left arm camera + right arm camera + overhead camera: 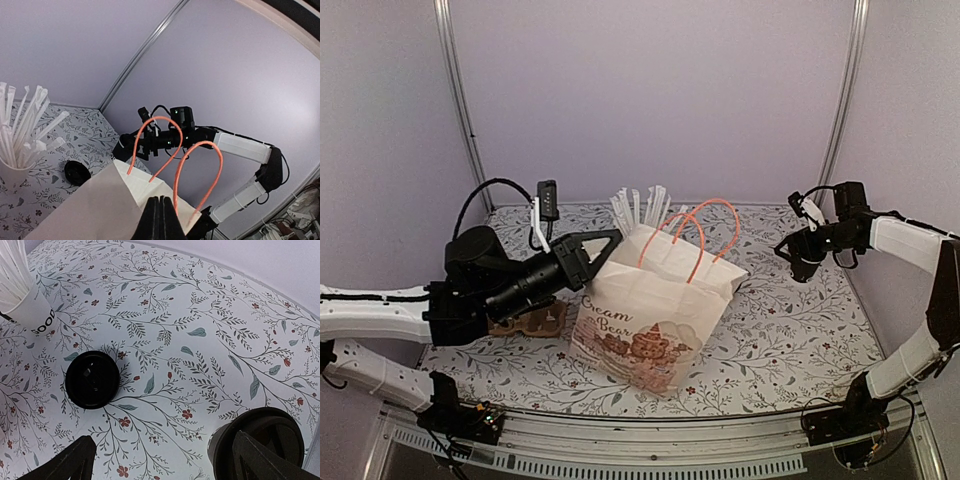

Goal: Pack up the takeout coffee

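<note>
The takeout coffee, a dark cup with a round black lid, stands at the bottom right of the right wrist view, partly under my right fingertip. My right gripper is open, and the table shows between its jaws. In the top view it hangs at the far right, and I cannot pick out the cup below it. A white paper bag with orange handles hangs tilted over mid-table. My left gripper is shut at the bag's top left corner. In the left wrist view it lies just before the bag's rim.
A second round black lid lies on the floral cloth left of the coffee and also shows in the left wrist view. A white cup of wrapped sticks stands behind the bag. A brown cardboard carrier lies under my left arm.
</note>
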Controlling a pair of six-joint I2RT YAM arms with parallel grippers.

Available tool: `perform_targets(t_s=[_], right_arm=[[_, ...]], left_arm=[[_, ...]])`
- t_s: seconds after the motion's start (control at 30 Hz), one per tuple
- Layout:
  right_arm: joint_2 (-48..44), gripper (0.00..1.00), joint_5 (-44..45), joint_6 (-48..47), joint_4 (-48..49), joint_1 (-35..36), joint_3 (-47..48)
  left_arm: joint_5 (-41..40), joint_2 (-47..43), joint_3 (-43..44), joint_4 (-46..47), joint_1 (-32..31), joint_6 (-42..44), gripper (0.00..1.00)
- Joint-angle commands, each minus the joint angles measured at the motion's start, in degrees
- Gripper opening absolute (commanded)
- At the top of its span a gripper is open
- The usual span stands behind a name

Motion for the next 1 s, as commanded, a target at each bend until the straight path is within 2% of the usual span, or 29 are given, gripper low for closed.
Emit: perform_targets(t_s=[0.0,0.13,0.23,0.5,0.6,0.63,0.77,0.87,0.97], right_arm=[[0.56,0.99,-0.70,-0.06,-0.04,0.02,0.23],[0.70,0.99,-1.08,-0.14,-0.39,0.02,0.42],[0.53,0.99,-1.14,-0.39,-0.56,0.02,0.37],[0.06,0.99,-1.52,-0.74,-0.91,0.02,0.45],[-0.05,0.99,-1.62,-0.92,-0.93,0.02,0.45],[0.05,0.99,-1.61,-0.94,-0.97,0.00,0.53],[0.23,0.99,-1.40,-1.11,-1.27,0.02,0.62],[-0.09,0.99,-1.68,-1.11,-1.40,-0.07,0.54],[-0.49,0.99,-1.83,-1.11,-1.33,-0.09,0.45]], left_arm=[[-5.70,5.81,-5.16,26.84,-4.02,-0.76,0.00],[-10.56,12.02,-7.03,38.84,-7.14,1.77,0.00],[-14.02,16.05,-7.37,44.13,-8.44,3.40,0.00],[-24.87,17.59,-6.28,37.28,-10.59,4.76,0.00],[-26.69,16.94,-6.54,33.76,-10.67,3.93,0.00],[-26.79,16.79,-6.57,32.69,-10.62,3.85,0.04],[-25.50,13.18,-7.50,27.23,-10.60,4.77,0.36],[-25.78,5.67,-5.83,11.89,-10.58,2.91,0.49],[-27.35,-2.70,-1.59,-7.55,-10.40,2.31,0.56]])
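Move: The bag hangs tilted from the left gripper, pinched near its upper left edge. Its standing place on the table is centred about 5 cm back from this hand, 8 cm to its right and 35 cm below. The straw cup stands roughly 14 cm ahead, straight out; the cup stack is 13 cm ahead and 12 cm left, the black lid 13 cm ahead and 19 cm right. From the right hand, that standing place lies some 25 cm back, 23 cm left and 15 cm down. Bring the left gripper, still pinching the bag, down and to the right by about 4 cm each to set the bag's base on the table. Ease slightly lower while drifting back left and turning the wrist some 15 degrees counter-clockwise, then open the fingers about halfway and draw off left and slightly up, letting go of the paper. ##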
